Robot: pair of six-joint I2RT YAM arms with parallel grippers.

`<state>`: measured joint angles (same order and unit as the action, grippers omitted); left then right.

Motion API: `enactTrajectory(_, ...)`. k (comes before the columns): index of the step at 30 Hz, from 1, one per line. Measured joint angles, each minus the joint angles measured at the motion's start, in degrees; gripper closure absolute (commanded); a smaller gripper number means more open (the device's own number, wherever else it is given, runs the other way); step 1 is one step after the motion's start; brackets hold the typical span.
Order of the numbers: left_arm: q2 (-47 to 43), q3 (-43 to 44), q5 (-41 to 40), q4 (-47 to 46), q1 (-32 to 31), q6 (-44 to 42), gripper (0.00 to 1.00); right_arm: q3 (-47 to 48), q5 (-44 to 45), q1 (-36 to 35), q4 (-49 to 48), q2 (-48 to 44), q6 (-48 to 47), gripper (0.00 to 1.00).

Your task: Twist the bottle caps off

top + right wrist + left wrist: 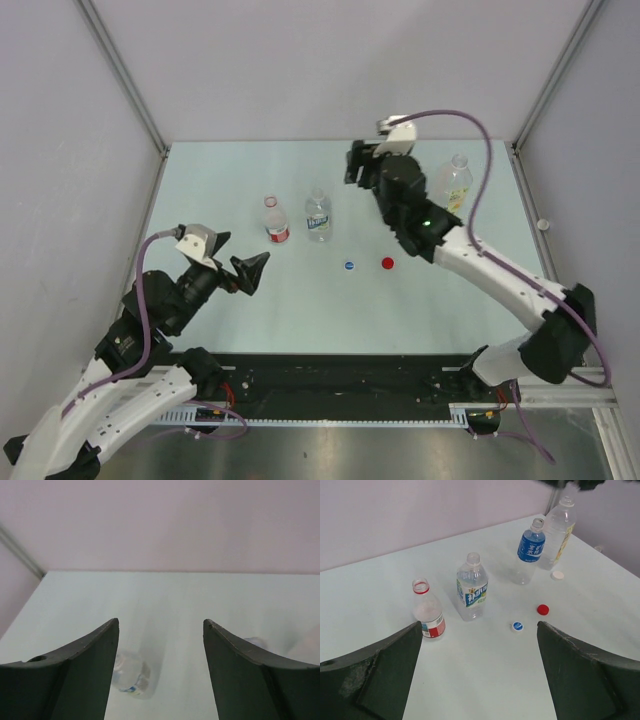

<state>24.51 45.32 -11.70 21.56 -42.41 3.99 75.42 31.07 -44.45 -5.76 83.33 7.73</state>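
Note:
Four clear bottles stand uncapped toward the back of the table: the red-labelled one (428,615), the white-and-blue one (471,587), the blue-labelled one (530,550) and the larger, yellowish-labelled one (560,530). A red cap (543,609), a blue cap (518,626) and a white cap (558,575) lie loose on the table. My left gripper (479,625) hovers open near the front left, short of the bottles and empty. Above the back of the table, over the blue-labelled bottle, my right gripper (160,622) is open with nothing between its fingers. A blurred bottle (131,676) shows below it.
Grey walls and metal posts (125,75) close the table in at the back and sides. The right arm (480,260) stretches across the right half, hiding the blue-labelled bottle from above. In the top view the red cap (388,263) and blue cap (350,266) lie mid-table.

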Motion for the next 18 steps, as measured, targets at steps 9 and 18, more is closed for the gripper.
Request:
enactTrajectory(9, 2.99, -1.42, 1.88, -3.58, 0.00, 2.05, 0.00, -3.50, 3.08, 16.79, 14.51, -22.88, 8.13, 0.28)
enactTrajectory(18, 5.07, -3.52, 2.62, -4.70, 0.00, 5.86, 0.00, -16.83, 3.50, 16.85, 26.29, -38.42, 12.98, 0.33)
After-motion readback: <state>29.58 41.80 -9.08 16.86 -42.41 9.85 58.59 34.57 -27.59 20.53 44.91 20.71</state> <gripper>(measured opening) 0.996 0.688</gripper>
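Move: Behind and to the left of the empty right hand's way out stands the clear middle bottle, already uncapped: about 9 cm left of that hand, 2 ahead and 20 below. The blue-label bottle is some 11 cm right, 6 ahead and 20 below; the big bottle roughly 22 right, 9 ahead and 15 below. From the left hand the middle bottle lies about 24 cm ahead, 16 right and 18 below. Swinging clear of the middle bottle, the right hand sweeps about 21 cm right, rising some 7 cm on the way, then draws back about 10 cm and sinks to its starting height, ending on the near side of the big bottle. The wrist turns some 20 degrees clockwise, fingers staying open. The left hand, wide open, eases about 4 cm right and down, tipping slightly down. ##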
